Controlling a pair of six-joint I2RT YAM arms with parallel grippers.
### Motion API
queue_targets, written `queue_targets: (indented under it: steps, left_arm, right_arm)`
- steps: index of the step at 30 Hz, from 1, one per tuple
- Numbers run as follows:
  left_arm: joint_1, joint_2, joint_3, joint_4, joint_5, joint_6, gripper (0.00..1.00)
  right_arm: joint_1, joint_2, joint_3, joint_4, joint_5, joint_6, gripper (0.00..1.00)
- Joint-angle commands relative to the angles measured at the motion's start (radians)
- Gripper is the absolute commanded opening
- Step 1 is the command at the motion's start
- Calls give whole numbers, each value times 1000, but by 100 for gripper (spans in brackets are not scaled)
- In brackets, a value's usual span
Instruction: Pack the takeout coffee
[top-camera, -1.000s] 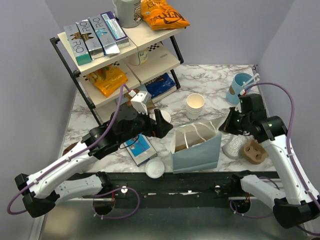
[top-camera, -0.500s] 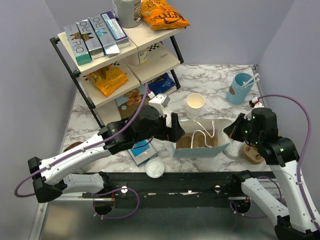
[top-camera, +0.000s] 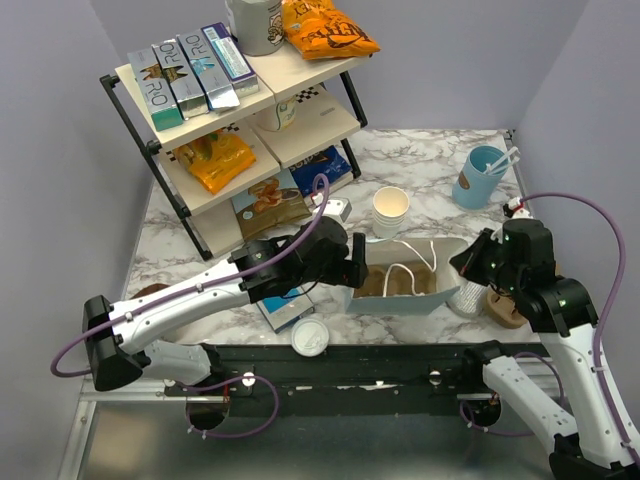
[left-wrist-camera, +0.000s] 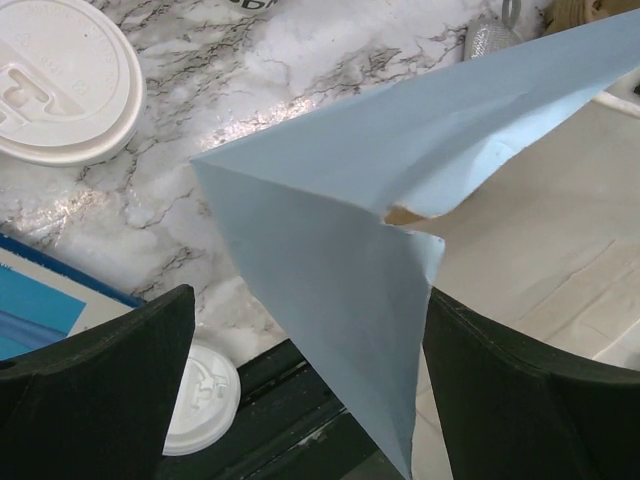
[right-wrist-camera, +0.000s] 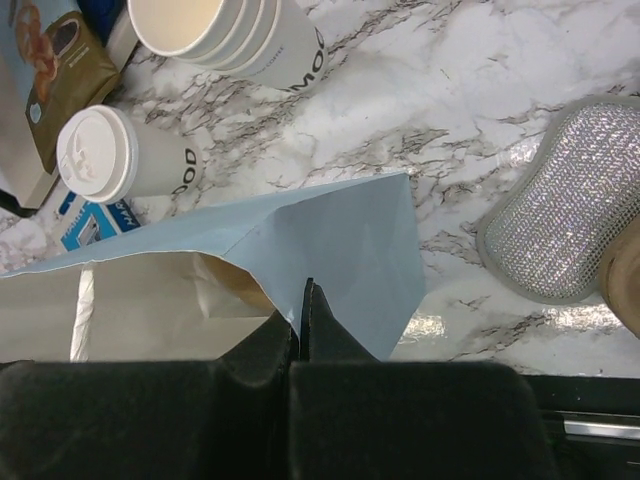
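The takeout coffee (right-wrist-camera: 100, 153), a cream cup with a white sip lid (left-wrist-camera: 58, 78), stands on the marble just behind the blue paper bag's left end. My left arm hides it in the top view. The bag (top-camera: 395, 300) lies stretched wide with its mouth open. My left gripper (left-wrist-camera: 310, 400) is open and straddles the bag's left corner (left-wrist-camera: 320, 220), one finger outside and one inside. My right gripper (right-wrist-camera: 302, 300) is shut on the bag's right edge (right-wrist-camera: 340, 240); in the top view it shows as the right gripper (top-camera: 470, 262).
A stack of lidless cups (top-camera: 390, 210) stands behind the bag. A loose white lid (top-camera: 311, 337) and a blue box (top-camera: 283, 300) lie near the front edge. A silver sponge (top-camera: 465, 297), a brown item (top-camera: 508, 308), a blue mug (top-camera: 480, 178) and a snack shelf (top-camera: 230, 110) stand around.
The bag went from standing upright to being pulled wide open. My left arm swung right to the bag's left corner. My right gripper drew the bag's right edge rightward.
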Motion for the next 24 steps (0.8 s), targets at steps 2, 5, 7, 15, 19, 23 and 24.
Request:
queue_targets:
  steps: [2, 5, 7, 15, 19, 23, 24]
  left_arm:
    - [-8, 16, 44, -10, -15, -17, 76]
    - [-7, 44, 100, -50, -24, -1, 31]
    - [-8, 45, 122, -61, -16, 6, 6]
    - [-7, -85, 134, -6, 16, 55, 0]
    - [-10, -156, 116, 57, 36, 95, 0]
    - [-13, -185, 142, 75, 53, 132, 0]
    - [-14, -180, 147, 78, 60, 138, 0]
  right_arm:
    - [-1, -39, -3, 19, 38, -7, 1]
    - [-3, -62, 21, 16, 14, -21, 1]
    - [-3, -74, 53, -1, 3, -18, 1]
    - [-3, -167, 116, 28, -112, -84, 1]
    - [-1, -259, 122, 151, -147, -148, 1]
    - [-1, -238, 208, 101, -124, -144, 1]
    - [-1, -232, 214, 94, -141, -141, 1]
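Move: The paper bag's free left top edge stands between my open left fingers, about 2 cm right of and 1 cm back from their middle. From my left hand, the lidded cup is roughly 13 cm ahead and 6 left, the cup stack some 18 ahead and 10 right, and the loose lid 10 back and 11 left, all 10 to 16 cm lower. My right hand already pinches the bag's right edge; the left edge is about 21 cm to its left. My left fingers close fully on the bag's left top edge and pinch it, easing about a centimetre to the right. Then both my hands lift the bag together about 12 cm, the right keeping its pinch and drawing back some 5 cm as its fingers tip up nearly 30 degrees; the left wrist tilts up less. ##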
